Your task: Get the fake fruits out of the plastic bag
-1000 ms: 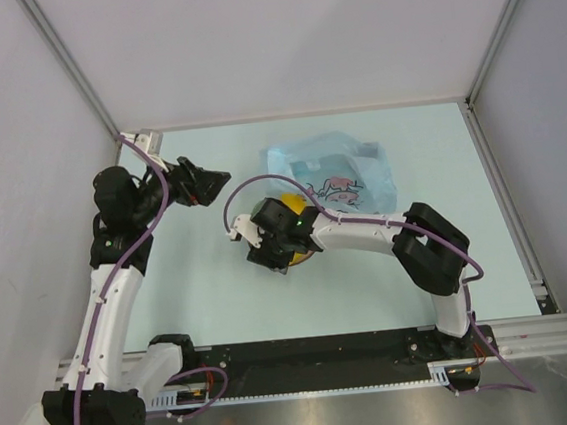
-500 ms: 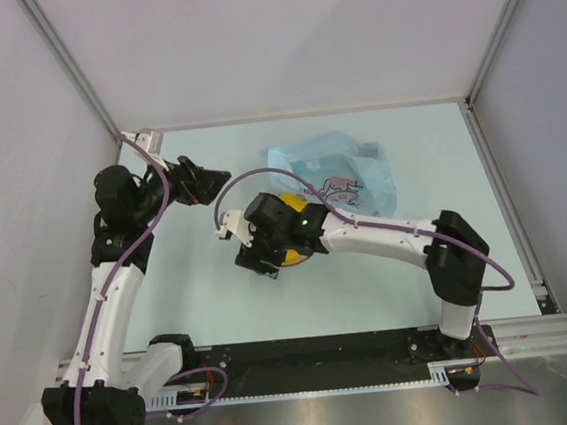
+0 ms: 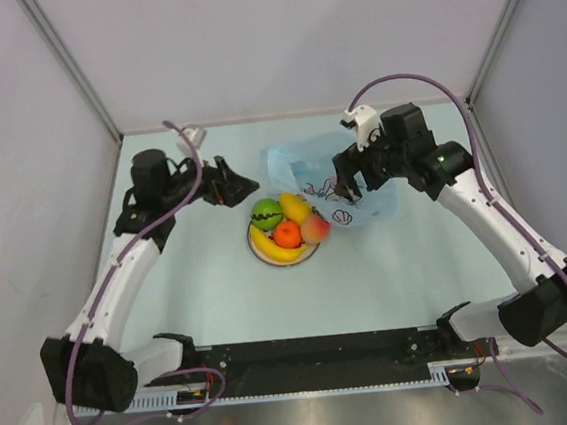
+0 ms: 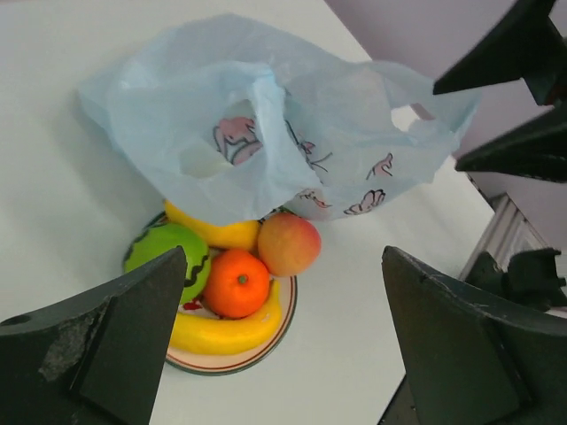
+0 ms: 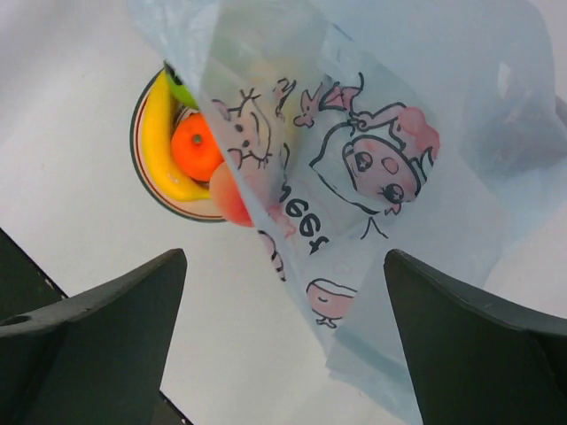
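The plastic bag [image 3: 338, 175] lies crumpled at the back centre, its near edge over the far rim of a white plate [image 3: 264, 256]. On the plate sit fake fruits: a green round one [image 3: 266, 212], a banana [image 3: 275, 250], an orange [image 3: 287, 233] and a peach-coloured one [image 3: 314, 230]. The dark red apple is out of view. My left gripper [image 3: 249, 188] is open, just left of the bag and behind the plate. My right gripper [image 3: 343, 194] is open above the bag. The left wrist view shows the bag [image 4: 266, 133], orange [image 4: 236, 282] and peach-coloured fruit [image 4: 288, 243]. The right wrist view shows the bag [image 5: 381, 159] half covering the peach-coloured fruit [image 5: 226, 202].
Another yellow fruit [image 4: 213, 234] lies partly under the bag's edge on the plate [image 4: 257, 352]. Grey walls enclose the table on the left, back and right. A metal rail [image 3: 297, 357] with both arm bases runs along the near edge.
My right arm, which was low over the plate, has swung back to the right and now hovers above the bag. The fruits on the plate are uncovered. My left gripper has moved right toward the bag.
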Controlling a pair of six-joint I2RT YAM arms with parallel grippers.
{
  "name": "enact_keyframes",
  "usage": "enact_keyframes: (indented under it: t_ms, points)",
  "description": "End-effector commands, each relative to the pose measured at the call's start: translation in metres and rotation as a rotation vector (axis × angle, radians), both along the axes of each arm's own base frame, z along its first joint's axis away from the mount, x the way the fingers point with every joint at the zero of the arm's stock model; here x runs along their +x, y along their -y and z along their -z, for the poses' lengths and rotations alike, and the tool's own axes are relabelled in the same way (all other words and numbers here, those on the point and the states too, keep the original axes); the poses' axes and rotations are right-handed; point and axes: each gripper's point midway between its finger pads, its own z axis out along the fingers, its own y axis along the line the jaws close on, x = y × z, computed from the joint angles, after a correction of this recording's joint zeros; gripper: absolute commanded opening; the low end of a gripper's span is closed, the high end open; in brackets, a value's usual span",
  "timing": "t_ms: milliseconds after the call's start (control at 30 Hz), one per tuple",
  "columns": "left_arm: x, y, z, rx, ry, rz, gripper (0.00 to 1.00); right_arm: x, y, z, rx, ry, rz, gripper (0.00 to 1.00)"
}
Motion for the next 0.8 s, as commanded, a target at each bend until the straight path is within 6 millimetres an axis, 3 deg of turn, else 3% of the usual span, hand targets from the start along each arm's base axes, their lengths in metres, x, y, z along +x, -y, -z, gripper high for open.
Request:
enact_keyframes:
  t_ms: [0,33,67,100,167,200,367,467,533,600,633,700,733,767]
  points:
    - [0.009,0.042,-0.002,0.035,0.005,0.152,0.97,0.024,0.009,0.008,0.104,-0.053,0.072,0.92]
    - [0.013,0.047,-0.002,0.036,-0.001,0.166,0.97,0.026,0.01,0.008,0.11,-0.054,0.072,0.87]
    - [0.019,0.053,-0.015,0.034,0.028,0.18,0.97,0.031,0.01,0.007,0.115,-0.042,0.088,0.79]
    - [0.026,0.064,0.0,0.05,-0.009,0.204,0.97,0.033,0.01,0.007,0.121,-0.047,0.093,0.75]
    - [0.036,0.077,-0.002,0.054,-0.013,0.229,0.97,0.037,0.004,0.013,0.131,-0.063,0.083,0.68]
    - [0.04,0.089,0.012,0.059,-0.057,0.25,0.96,0.039,0.002,0.016,0.129,-0.07,0.085,0.66]
    - [0.063,0.111,0.029,0.101,-0.099,0.207,0.9,0.054,0.008,0.029,0.086,-0.064,0.133,0.6]
    - [0.075,0.116,0.039,0.137,-0.118,0.164,0.8,0.061,0.011,0.014,0.084,0.009,0.142,0.59]
    - [0.078,0.12,0.038,0.154,-0.106,0.16,0.74,0.057,0.001,0.002,0.105,0.045,0.086,0.58]
    - [0.078,0.121,0.037,0.163,-0.104,0.166,0.61,0.052,-0.015,-0.002,0.118,0.073,0.006,0.57]
    - [0.079,0.121,0.036,0.164,-0.101,0.17,0.49,0.047,-0.025,0.001,0.114,0.067,-0.031,0.57]
    - [0.076,0.122,0.036,0.165,-0.104,0.187,0.34,0.049,-0.03,0.027,0.086,0.001,-0.028,0.55]
    - [0.075,0.122,0.034,0.162,-0.099,0.196,0.18,0.05,-0.03,0.036,0.083,-0.025,-0.023,0.55]
    - [0.073,0.123,0.031,0.159,-0.096,0.203,0.09,0.054,-0.023,0.05,0.072,-0.053,0.006,0.54]
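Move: The bag's left rim stands up about 7 cm ahead of the left hand, 12 cm to its right and 7 cm below it. Of the fruits on the plate far below, the green watermelon is 1 cm ahead and 7 cm right of the left hand, the mango 2 cm ahead and 13 right, the peach 3 cm back and 18 right, all some 25 cm down. From the right hand, the bag's middle lies roughly 8 cm ahead, 4 left and 18 below, with the peach 2 cm back, 9 left and 24 down. The left hand sweeps about 12 cm to the right, forward and down over the fruit plate's far side to the bag's left rim, turning a little clockwise and tipping down, then slows and closes its wide-open fingers most of the way, pinching the film between them. Meanwhile the right hand eases some 5 cm forward and a little down over the bag, drifting slightly right and then back left, and narrows its open fingers to about half without shutting them. ##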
